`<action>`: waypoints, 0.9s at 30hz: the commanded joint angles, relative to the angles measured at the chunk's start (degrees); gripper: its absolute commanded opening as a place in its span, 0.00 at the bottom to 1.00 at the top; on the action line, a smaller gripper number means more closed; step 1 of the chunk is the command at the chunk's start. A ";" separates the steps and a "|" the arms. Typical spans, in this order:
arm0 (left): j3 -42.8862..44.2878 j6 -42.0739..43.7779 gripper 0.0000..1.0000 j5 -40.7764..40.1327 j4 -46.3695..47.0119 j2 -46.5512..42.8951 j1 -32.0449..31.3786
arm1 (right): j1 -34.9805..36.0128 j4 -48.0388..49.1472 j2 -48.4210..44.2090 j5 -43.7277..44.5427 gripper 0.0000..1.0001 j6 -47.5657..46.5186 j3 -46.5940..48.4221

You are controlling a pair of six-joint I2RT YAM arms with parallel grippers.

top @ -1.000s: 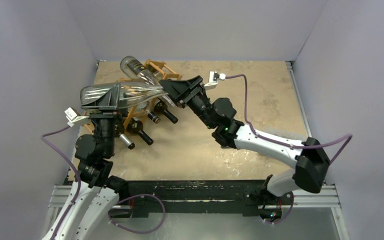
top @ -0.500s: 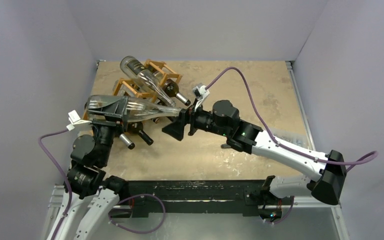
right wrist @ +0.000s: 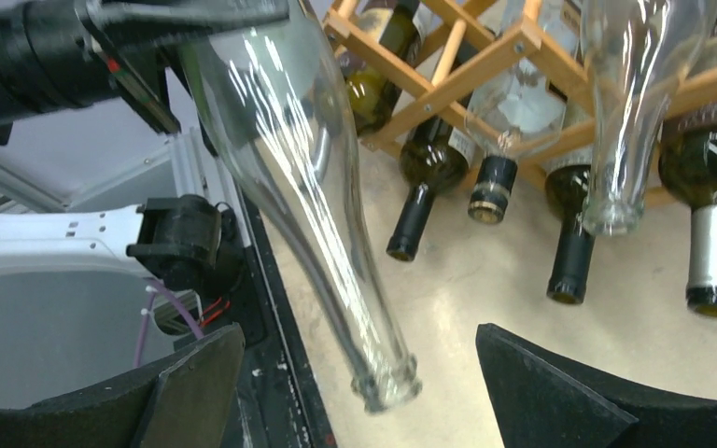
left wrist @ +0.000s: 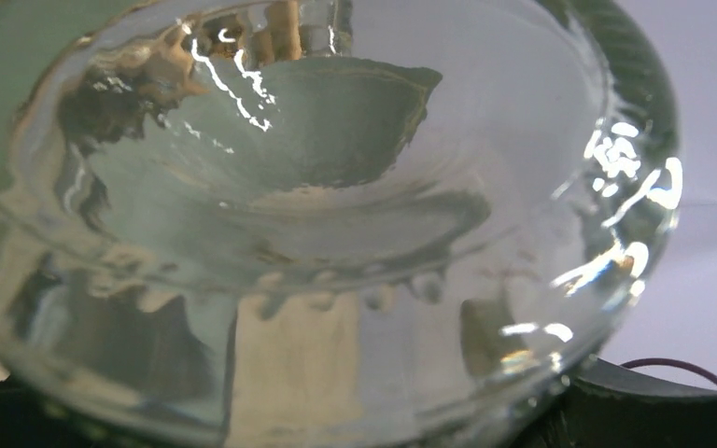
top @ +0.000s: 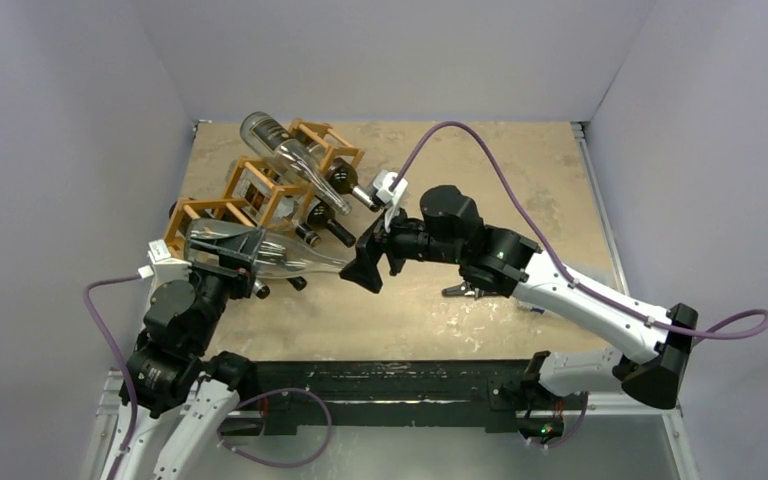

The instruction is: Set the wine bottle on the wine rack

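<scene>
A clear, empty wine bottle [top: 290, 258] lies roughly level above the table in front of the wine rack [top: 205, 206], neck pointing right. My left gripper [top: 230, 248] is shut on its wide base. In the left wrist view the bottle [left wrist: 336, 233] fills the frame and the black fingers show at the bottom corners. My right gripper [top: 365, 268] is open at the neck's end. In the right wrist view the bottle [right wrist: 308, 187] has its mouth between the spread black fingers [right wrist: 541, 392], touching neither, midway in my right gripper [right wrist: 364, 392]. The rack [right wrist: 467, 70] stands behind.
The rack holds several dark bottles [top: 325, 215], necks toward the table's middle, and another clear bottle [top: 290, 150] lies slanted on top. The dark bottles [right wrist: 429, 177] show behind the held bottle's neck. A black rail [top: 390, 385] runs along the near edge. Walls stand close at left and back.
My right gripper opened wider and moved down toward the near side. My left arm lowered the bottle and moved it toward the near side.
</scene>
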 commanded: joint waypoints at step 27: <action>12.29 1.20 0.00 10.92 1.73 3.68 0.39 | 9.41 12.44 15.63 -1.30 0.32 0.55 9.43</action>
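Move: The neck of the clear wine bottle lies about 10 cm to the right hand's left, roughly 1 cm back and 4 cm below. From the left hand, which already holds the body, the neck is about 13 cm to the right, 3 cm back and 3 cm lower. The rack's middle sits some 25 cm ahead of the right hand, 27 cm to its left and 18 cm below. Another clear bottle lying atop it is about 26 cm ahead, 16 cm left and 8 cm lower. Leftward by about 9 cm, also sinking and drawing back some 4 cm each after a slight initial rise, the right hand slides its open fingers past the mouth and along the clear bottle's neck, then closes them on both sides of it. The left hand keeps hold of the body, easing about 3 cm right and back while turning roughly 10 degrees clockwise. ##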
